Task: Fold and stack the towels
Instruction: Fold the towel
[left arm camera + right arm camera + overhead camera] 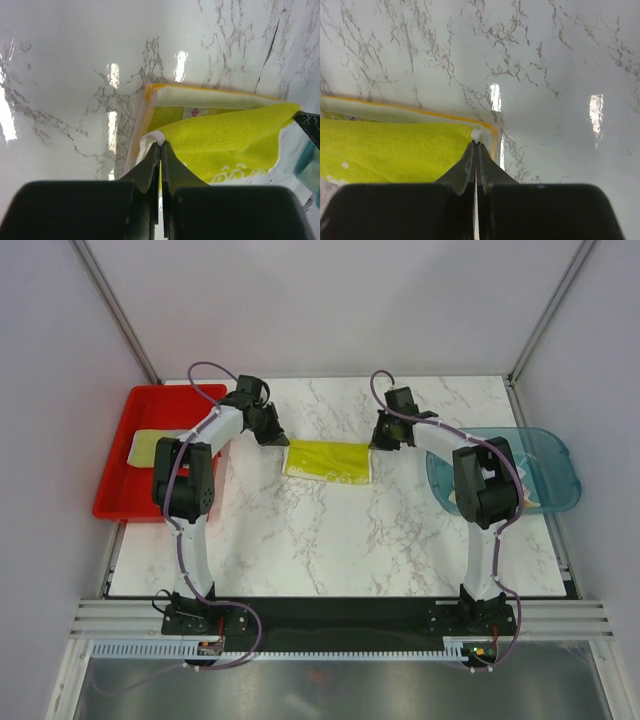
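A yellow-green towel [328, 461] lies mid-table at the back, partly doubled over, with its pale, orange-edged underside showing along the far side. My left gripper [276, 438] is shut on the towel's left corner; in the left wrist view [161, 143] a white tuft of cloth [155, 136] pokes out between the tips. My right gripper [377, 443] is shut on the right corner [477, 143], where a small white bit of the towel [395, 147] shows. Both corners are lifted over the lower layer. Another yellow towel [148, 445] lies in the red tray. A pale one [532, 502] rests in the teal bin.
The red tray [118, 483] sits at the table's left edge, behind the left arm. The translucent teal bin [553, 455] is at the right edge by the right arm. White walls enclose the marble table [330, 540] on three sides.
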You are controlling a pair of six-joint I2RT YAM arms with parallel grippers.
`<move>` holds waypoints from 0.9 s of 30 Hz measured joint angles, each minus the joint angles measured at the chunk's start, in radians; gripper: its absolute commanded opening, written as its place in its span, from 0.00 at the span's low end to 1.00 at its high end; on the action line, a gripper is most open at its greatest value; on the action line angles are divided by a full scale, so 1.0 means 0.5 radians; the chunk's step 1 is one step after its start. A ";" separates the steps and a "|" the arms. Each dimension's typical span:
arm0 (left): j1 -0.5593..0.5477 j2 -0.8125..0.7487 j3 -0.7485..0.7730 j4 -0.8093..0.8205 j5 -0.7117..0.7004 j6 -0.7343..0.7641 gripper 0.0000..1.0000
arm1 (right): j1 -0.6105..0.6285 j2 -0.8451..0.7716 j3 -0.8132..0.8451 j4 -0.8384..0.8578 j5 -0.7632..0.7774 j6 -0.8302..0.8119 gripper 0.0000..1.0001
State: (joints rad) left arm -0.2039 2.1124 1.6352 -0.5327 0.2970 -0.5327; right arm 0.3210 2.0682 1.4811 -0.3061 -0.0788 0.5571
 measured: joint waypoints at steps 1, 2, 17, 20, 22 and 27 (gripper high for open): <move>-0.001 0.008 0.014 0.001 0.003 0.002 0.02 | -0.008 0.000 0.000 0.005 -0.007 0.001 0.00; -0.001 0.015 0.025 0.007 0.003 0.005 0.02 | -0.013 0.000 -0.001 0.016 -0.011 0.005 0.00; 0.008 0.188 0.192 0.006 0.058 0.048 0.28 | -0.056 -0.002 -0.090 0.131 -0.048 0.076 0.00; 0.013 0.200 0.241 0.009 0.098 0.061 0.46 | -0.072 -0.002 -0.092 0.133 -0.050 0.098 0.15; 0.014 0.202 0.269 0.014 0.138 0.070 0.55 | -0.076 -0.002 -0.101 0.137 -0.050 0.111 0.25; 0.017 0.196 0.300 0.021 0.216 0.076 0.68 | -0.088 -0.040 -0.140 0.137 -0.047 0.117 0.41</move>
State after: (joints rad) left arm -0.1955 2.2105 1.7851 -0.5224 0.4049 -0.4950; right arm 0.2771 2.0480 1.4109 -0.2379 -0.1024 0.6155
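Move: Each closed hand still holds one corner of the yellow towel's raised edge. The towel's far orange corner lies about 2 cm ahead of each hand, 1 cm to its outer side and 1 to 2 cm below. The towel's middle is roughly 10 cm right and 6 cm back from the left hand, and 10 cm left and 4 cm back from the right. The red bin's middle is 30 cm left and 3 cm back of the left hand; the blue bin's is 31 cm right and 6 cm back of the right. Both hands let go of the yellow towel's upper edge, the left opening first and wider. The left eases forward some 3 cm over the far hem, dipping about a centimetre before opening, then rising about 2.5 cm and drifting right. The right stays near its corner, sinks slightly, slides about 1.5 cm to the right and parts its fingers around the edge. ##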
